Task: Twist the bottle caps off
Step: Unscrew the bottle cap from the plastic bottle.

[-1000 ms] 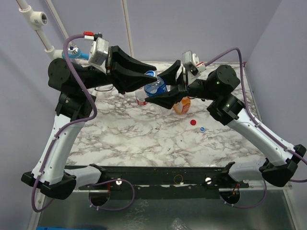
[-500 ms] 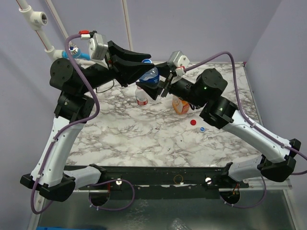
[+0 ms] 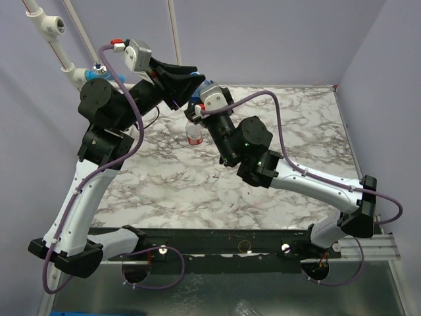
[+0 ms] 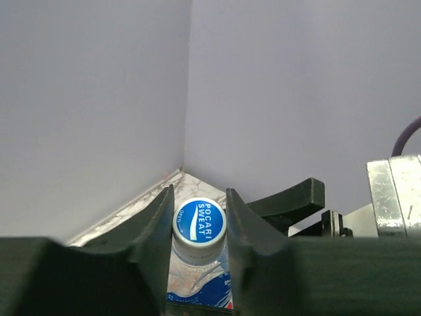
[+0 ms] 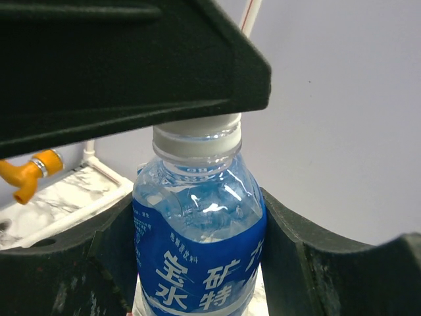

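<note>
A blue-labelled bottle [image 5: 197,263] is held up in the air between my two grippers, near the back wall. My right gripper [image 5: 196,205] is shut on its body, one dark finger on each side of the label. The blue-and-white bottle cap [image 4: 199,220] sits on the bottle's neck, and my left gripper [image 4: 200,193] is shut on it, with a finger pressed against each side. In the top view my left gripper [image 3: 189,74] meets the right wrist above the table's back left, and the bottle is mostly hidden between them.
A red-labelled bottle [image 3: 193,133] stands on the marble table [image 3: 302,125] just below the joined grippers. The right forearm [image 3: 309,184] stretches across the table's middle right. A white pipe with an orange tap [image 5: 26,172] runs along the back left wall.
Both grippers have carried the bottle toward the back. The right arm has swung left across the table and now covers the orange bottle and the loose caps.
</note>
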{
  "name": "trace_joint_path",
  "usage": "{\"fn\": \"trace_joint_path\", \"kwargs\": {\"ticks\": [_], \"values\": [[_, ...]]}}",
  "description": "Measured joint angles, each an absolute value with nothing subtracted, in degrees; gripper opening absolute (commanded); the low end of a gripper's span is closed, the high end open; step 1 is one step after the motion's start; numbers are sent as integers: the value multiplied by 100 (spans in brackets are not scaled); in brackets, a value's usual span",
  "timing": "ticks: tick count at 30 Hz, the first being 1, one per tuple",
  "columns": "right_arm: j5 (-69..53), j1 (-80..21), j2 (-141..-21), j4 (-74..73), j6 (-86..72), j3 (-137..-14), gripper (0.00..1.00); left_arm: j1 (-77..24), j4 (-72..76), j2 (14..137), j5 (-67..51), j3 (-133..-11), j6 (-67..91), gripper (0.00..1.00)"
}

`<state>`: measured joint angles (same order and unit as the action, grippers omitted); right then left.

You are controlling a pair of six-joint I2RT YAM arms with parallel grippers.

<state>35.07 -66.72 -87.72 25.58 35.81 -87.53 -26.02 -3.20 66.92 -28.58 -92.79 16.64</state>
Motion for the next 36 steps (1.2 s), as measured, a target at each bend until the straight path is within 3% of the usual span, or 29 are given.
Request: {"fn": "trace_joint_path", "kwargs": {"ticks": [1,7,13,19,24,36], "values": [[3594,-6678,-8801,2611,3614,-8735,1,-2606,-395,6692,-2751,-9264,1730,98],[3507,-6681,-8582,2331,3116,-8617,1,-2661,-423,6654,-2733,-9258,1955,99],[2679,-6676,-7352,2178,2099,-7712,0,-2539,-395,6477,-3039,-9308,1911,99],[1070,-6663,-5948,2886,1229,-6678,0,-2383,-266,5996,-5074,-8746,1710,99],[82,-6663,-5865,3186,899,-6657,1,-2383,-233,6016,-6294,-8488,1728,99],[-464,-6632,-6379,3426,707,-6659,1,-2578,-167,6370,-6737,-8302,1806,99]]}}
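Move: The left fingers still pinch the white cap at their tips. The right hand keeps hold of the blue-labelled plastic bottle by its upper body. From that hand the cap lies roughly 9 cm above, some 2 cm ahead and 2 cm to the left. The opened red-label bottle stands on the table, about 12 cm ahead of the left hand, level with it sideways and some 45 cm below. Left fingers open wide off the cap; both hands draw back, right about 15 cm, turning the bottle counter-clockwise. ##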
